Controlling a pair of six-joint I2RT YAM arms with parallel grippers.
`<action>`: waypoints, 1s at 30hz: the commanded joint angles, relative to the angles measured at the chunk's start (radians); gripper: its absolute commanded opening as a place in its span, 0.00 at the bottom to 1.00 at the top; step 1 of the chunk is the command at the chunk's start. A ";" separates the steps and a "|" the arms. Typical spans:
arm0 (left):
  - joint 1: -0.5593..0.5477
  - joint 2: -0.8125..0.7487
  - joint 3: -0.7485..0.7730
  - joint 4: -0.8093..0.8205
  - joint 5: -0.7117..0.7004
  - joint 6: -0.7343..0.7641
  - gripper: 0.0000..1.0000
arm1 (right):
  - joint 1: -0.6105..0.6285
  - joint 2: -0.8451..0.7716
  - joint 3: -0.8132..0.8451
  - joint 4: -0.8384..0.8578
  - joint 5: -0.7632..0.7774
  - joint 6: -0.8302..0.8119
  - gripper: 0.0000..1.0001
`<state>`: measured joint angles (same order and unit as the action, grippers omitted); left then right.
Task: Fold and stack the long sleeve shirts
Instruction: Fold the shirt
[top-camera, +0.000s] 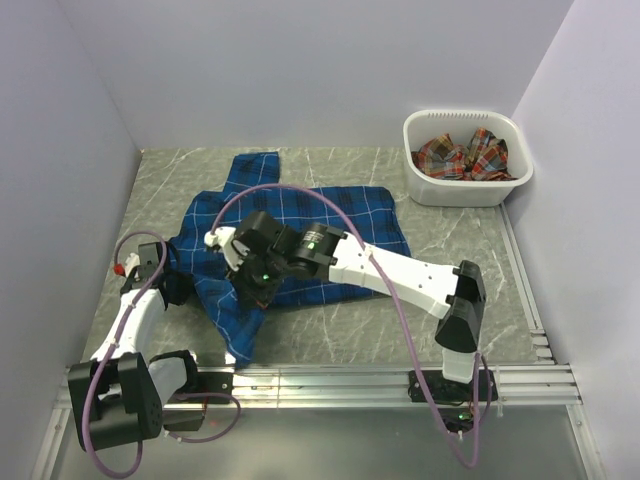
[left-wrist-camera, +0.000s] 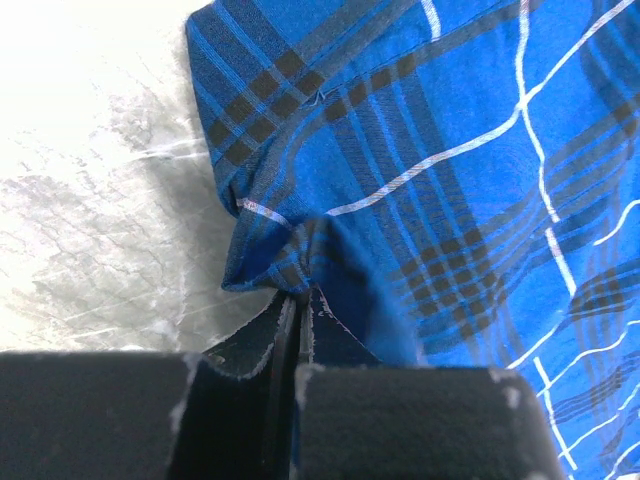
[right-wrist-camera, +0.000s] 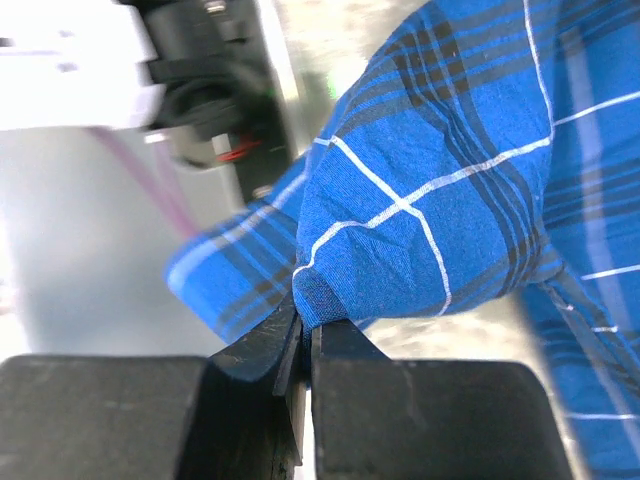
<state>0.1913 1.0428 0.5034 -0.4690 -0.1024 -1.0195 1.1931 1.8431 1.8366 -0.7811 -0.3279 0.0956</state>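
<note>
A royal blue plaid long sleeve shirt (top-camera: 310, 225) lies spread on the grey table, one sleeve running toward the near edge. My left gripper (top-camera: 172, 285) sits at the shirt's left edge, shut on a pinch of its blue cloth (left-wrist-camera: 290, 262). My right gripper (top-camera: 250, 290) reaches across from the right and is shut on a fold of the same shirt (right-wrist-camera: 400, 230) near the lower sleeve. A red-orange plaid shirt (top-camera: 462, 155) lies bunched in the basket at the back right.
A white plastic basket (top-camera: 466, 190) stands in the back right corner. A purple cable loops over the shirt from the right arm. A metal rail (top-camera: 330, 380) runs along the table's near edge. Walls close in left, back and right.
</note>
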 joint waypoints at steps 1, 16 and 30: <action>0.002 -0.026 -0.002 0.010 -0.020 -0.025 0.06 | -0.042 -0.067 0.036 -0.028 -0.204 0.140 0.00; 0.003 -0.099 0.011 -0.048 -0.066 -0.007 0.09 | -0.159 -0.253 -0.285 -0.011 0.244 0.179 0.63; 0.004 -0.096 0.011 -0.045 -0.049 -0.013 0.10 | -0.798 -0.487 -0.927 0.282 0.409 0.544 0.67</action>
<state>0.1913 0.9508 0.5030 -0.5140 -0.1471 -1.0340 0.4641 1.4364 0.9844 -0.5892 0.0433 0.5240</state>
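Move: The right hand is high, with the shirt's near sleeve pinched in its fingers. The shirt's near right corner lies about 36 cm to its right, 14 cm ahead and 21 cm below. The shirt body's middle is roughly 23 cm ahead and 9 cm right, just as low; the basket is some 40 cm ahead and 49 cm right. From the left hand, still holding the shirt's left edge, that corner is about 56 cm right, 1 cm ahead and 3 cm below. Right hand releases the sleeve, sweeping 30 cm right, forward and down towards the near right corner, turning clockwise. ##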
